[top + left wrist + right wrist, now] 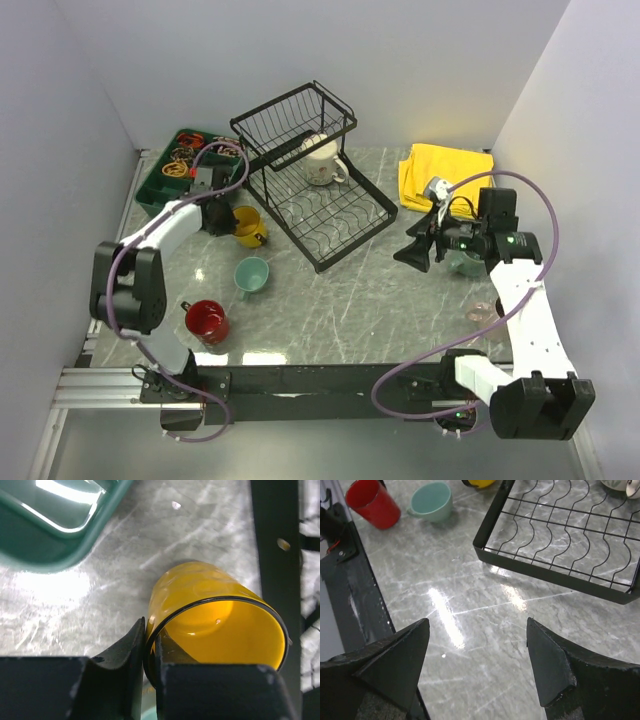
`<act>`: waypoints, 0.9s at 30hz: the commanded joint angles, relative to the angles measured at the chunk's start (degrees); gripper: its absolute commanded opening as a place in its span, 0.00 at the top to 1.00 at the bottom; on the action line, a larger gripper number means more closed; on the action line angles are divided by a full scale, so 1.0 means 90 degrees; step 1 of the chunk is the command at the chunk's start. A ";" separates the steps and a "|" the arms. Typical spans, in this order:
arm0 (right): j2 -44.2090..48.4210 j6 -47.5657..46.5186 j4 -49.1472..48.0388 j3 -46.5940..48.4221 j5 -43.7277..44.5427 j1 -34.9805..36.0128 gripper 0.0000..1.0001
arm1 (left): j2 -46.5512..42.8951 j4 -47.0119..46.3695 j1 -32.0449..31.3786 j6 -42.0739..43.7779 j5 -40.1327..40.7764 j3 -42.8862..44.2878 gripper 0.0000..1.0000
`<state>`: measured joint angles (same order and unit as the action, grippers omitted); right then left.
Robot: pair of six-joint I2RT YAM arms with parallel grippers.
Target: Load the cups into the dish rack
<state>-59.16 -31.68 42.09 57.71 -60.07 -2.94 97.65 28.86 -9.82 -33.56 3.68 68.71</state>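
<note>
The yellow mug [210, 605] stands upright by the dish rack's left edge. My left gripper [150, 650] is shut on its rim, one finger inside and one outside. From above, the left gripper [226, 218] meets the yellow mug [251, 228] beside the black wire dish rack [330, 215], which holds a cream mug [322, 160]. A teal mug [251, 275] and a red mug [207, 320] sit on the table at the left. My right gripper [412, 255] hangs open over bare table, with a grey-green mug [466, 264] and a pale pink mug [482, 312] near it.
A green compartment tray [178, 165] with small items stands at the back left, close behind the left arm. A yellow cloth [445, 175] lies at the back right. In the right wrist view the rack's flat tray [560, 535] is just ahead of the open fingers.
</note>
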 commanded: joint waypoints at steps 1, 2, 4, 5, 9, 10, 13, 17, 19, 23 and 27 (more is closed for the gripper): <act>-0.0243 -0.0650 0.1183 0.0784 -0.0103 0.0014 0.15 | -0.1344 -0.0588 0.0017 0.0009 -0.0351 -0.0221 0.99; -0.0253 -0.0621 0.1222 0.0920 -0.0093 0.0053 0.15 | -0.1541 -0.0686 0.0017 -0.0021 -0.0360 -0.0444 0.99; -0.0302 -0.0591 0.1290 0.1067 -0.0015 0.0121 0.15 | -0.2096 -0.0746 0.0037 -0.0147 -0.0458 -0.0602 0.99; -0.0321 -0.0581 0.1320 0.1213 -0.0005 0.0189 0.15 | -0.2283 -0.0746 0.0037 -0.0167 -0.0458 -0.0729 0.99; -0.0332 -0.0426 0.1437 0.1565 0.0044 0.0297 0.14 | -0.3289 -0.0775 0.0037 -0.0284 -0.0633 -0.1071 0.99; -0.0312 -0.0357 0.1408 0.1634 0.0054 0.0297 0.14 | -0.3687 -0.0824 0.0037 -0.0275 -0.0730 -0.1139 0.99; -0.0234 0.0033 0.1223 0.1849 0.0151 0.0483 0.14 | -0.4441 -0.1214 0.0027 -0.0236 -0.1520 -0.1471 0.99; -0.0312 0.0512 0.1222 0.2229 -0.0179 0.0551 0.14 | -0.5165 -0.1848 -0.0070 -0.0333 -0.2654 -0.1881 0.99; -0.0390 0.0765 0.1252 0.2279 -0.0638 0.0668 0.14 | -0.5507 -0.2208 -0.0275 -0.0460 -0.3026 -0.1950 0.99; -0.0488 0.1613 0.0891 0.2210 -0.0699 0.1380 0.13 | -0.5859 -0.2971 -0.0948 -0.0694 -0.3017 -0.2048 0.99; -0.0507 0.2882 -0.0189 0.2172 -0.0756 0.1986 0.11 | -0.5743 -0.3782 -0.2166 -0.0578 -0.2452 -0.1999 0.99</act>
<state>-63.48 -18.96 50.65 76.16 -63.96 10.98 46.50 11.00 -21.50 -37.34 -19.03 49.23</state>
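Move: The left hand already pinches the yellow cup's rim; the right gripper waits about 41 cm to its right, 15 cm back and 16 cm higher. From the left hand, the dish rack is some 20 cm right and 3 cm ahead, the teal cup 13 cm back and 4 cm right, both about 5 cm lower. From the right hand, the yellow cup lies roughly 38 cm left, 14 cm ahead, 20 cm below. Left hand lifts the pinched yellow cup some 23 cm, back and right, towards the open, rising right gripper. ##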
